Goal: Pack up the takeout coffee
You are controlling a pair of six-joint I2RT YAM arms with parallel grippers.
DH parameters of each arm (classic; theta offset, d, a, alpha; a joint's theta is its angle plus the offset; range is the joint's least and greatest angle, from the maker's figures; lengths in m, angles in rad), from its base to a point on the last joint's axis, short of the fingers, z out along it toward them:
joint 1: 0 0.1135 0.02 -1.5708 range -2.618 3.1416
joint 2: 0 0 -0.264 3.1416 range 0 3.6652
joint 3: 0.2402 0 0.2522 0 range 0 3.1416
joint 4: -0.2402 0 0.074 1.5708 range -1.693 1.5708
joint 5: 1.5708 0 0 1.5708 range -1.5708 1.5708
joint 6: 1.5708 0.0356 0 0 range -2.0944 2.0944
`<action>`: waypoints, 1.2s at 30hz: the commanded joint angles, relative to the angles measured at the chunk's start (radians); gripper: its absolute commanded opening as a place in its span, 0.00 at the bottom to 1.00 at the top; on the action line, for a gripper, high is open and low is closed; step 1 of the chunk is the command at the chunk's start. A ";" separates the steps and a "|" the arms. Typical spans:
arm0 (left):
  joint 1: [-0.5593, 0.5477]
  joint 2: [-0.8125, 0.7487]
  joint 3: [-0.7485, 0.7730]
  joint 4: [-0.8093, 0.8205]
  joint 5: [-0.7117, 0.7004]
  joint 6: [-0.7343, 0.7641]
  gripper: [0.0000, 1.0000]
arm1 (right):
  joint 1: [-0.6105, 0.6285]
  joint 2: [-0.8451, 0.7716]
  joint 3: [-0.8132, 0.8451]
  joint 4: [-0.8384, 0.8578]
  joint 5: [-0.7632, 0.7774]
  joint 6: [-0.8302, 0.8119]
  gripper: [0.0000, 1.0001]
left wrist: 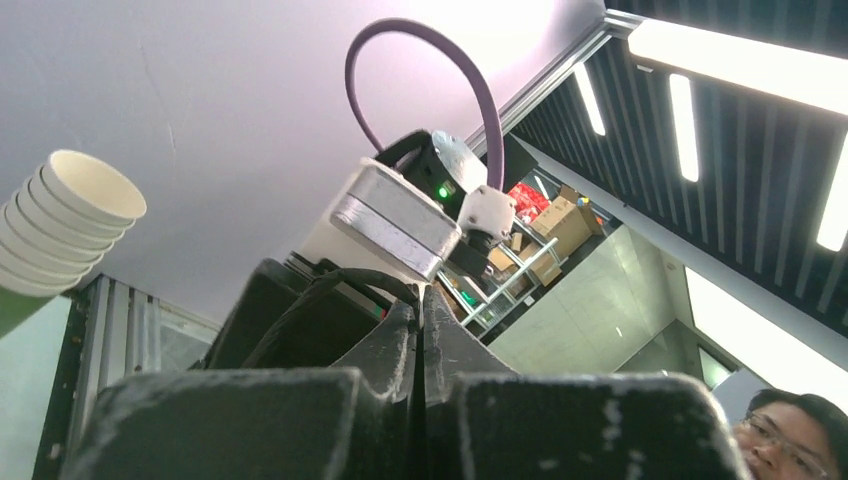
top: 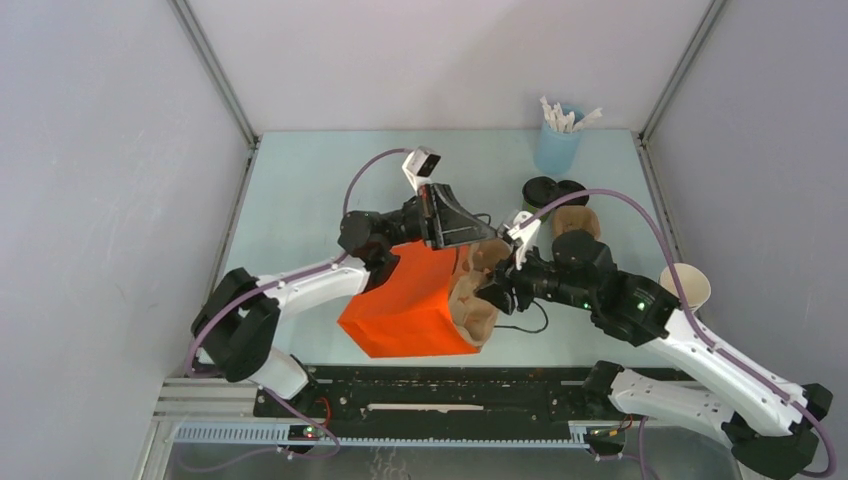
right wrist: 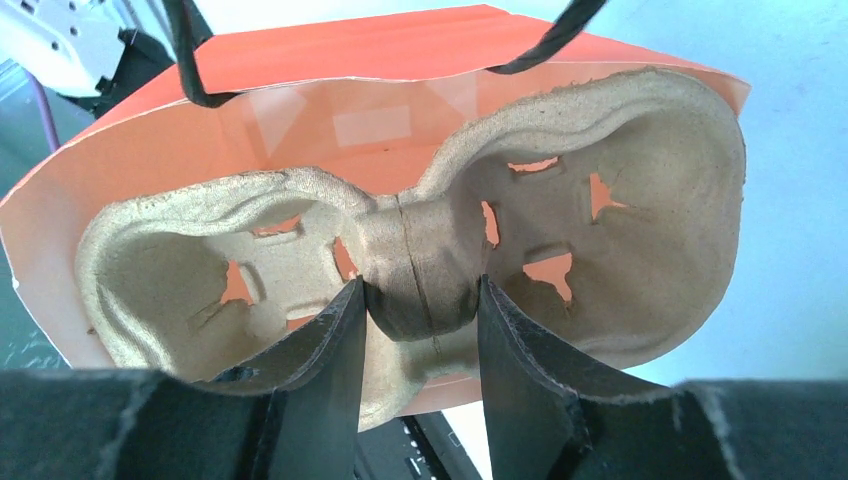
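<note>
The takeout coffee (top: 541, 191) stands at the back right of the table, an olive cup with a black lid, next to a second lidded cup (top: 573, 188). Neither gripper touches them. An orange paper bag (top: 405, 300) is held up off the table, tilted, mouth facing right. My left gripper (top: 488, 232) (left wrist: 421, 300) is shut on the bag's black cord handle (left wrist: 330, 283) at the top of the mouth. My right gripper (top: 497, 286) (right wrist: 418, 303) is shut on the middle ridge of a brown pulp cup carrier (top: 476, 305) (right wrist: 640, 200), which sits in the mouth of the bag (right wrist: 400, 50).
A second brown carrier (top: 577, 221) lies just in front of the lidded cups. A pale blue cup of white sticks (top: 557, 146) stands at the back. A stack of lidless green cups (top: 686, 285) (left wrist: 62, 215) is at the right edge, beside my right arm.
</note>
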 commanded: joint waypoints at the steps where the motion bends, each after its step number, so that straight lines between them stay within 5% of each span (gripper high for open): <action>1: -0.025 0.071 0.147 0.046 -0.030 -0.008 0.00 | 0.011 -0.035 0.024 -0.045 0.125 0.051 0.31; 9: -0.046 0.138 0.205 0.066 -0.049 -0.018 0.00 | 0.133 -0.040 0.147 -0.284 0.412 0.150 0.32; 21: -0.013 0.088 -0.016 0.087 -0.064 0.052 0.00 | 0.223 0.133 0.278 -0.468 0.603 0.394 0.32; 36: 0.074 -0.006 -0.161 0.083 -0.048 0.062 0.00 | 0.377 0.292 0.375 -0.317 0.617 0.383 0.33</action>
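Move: Roughly 13 cm to the left of the right hand, 2 cm ahead and 7 cm lower is the middle of the orange bag, its mouth facing that hand and the held cup holder. The lidded coffee cup stands about 30 cm ahead and 15 cm to the right of the right hand, the spare holder about 25 cm ahead and 22 cm right, both some 22 cm below. From the left hand, pinching a bag handle, the bag's middle lies about 11 cm left, level fore and aft, 20 cm below. Working the cup holder at the bag's mouth, the right hand keeps its grip and draws some 4 cm right, rising slightly, then dips and comes back left, its fingers tipping down and swinging clockwise about 20 degrees. The left hand keeps the handle pinched, first drifting right and a little up, then sinking about 7 cm while easing forward and back left. ##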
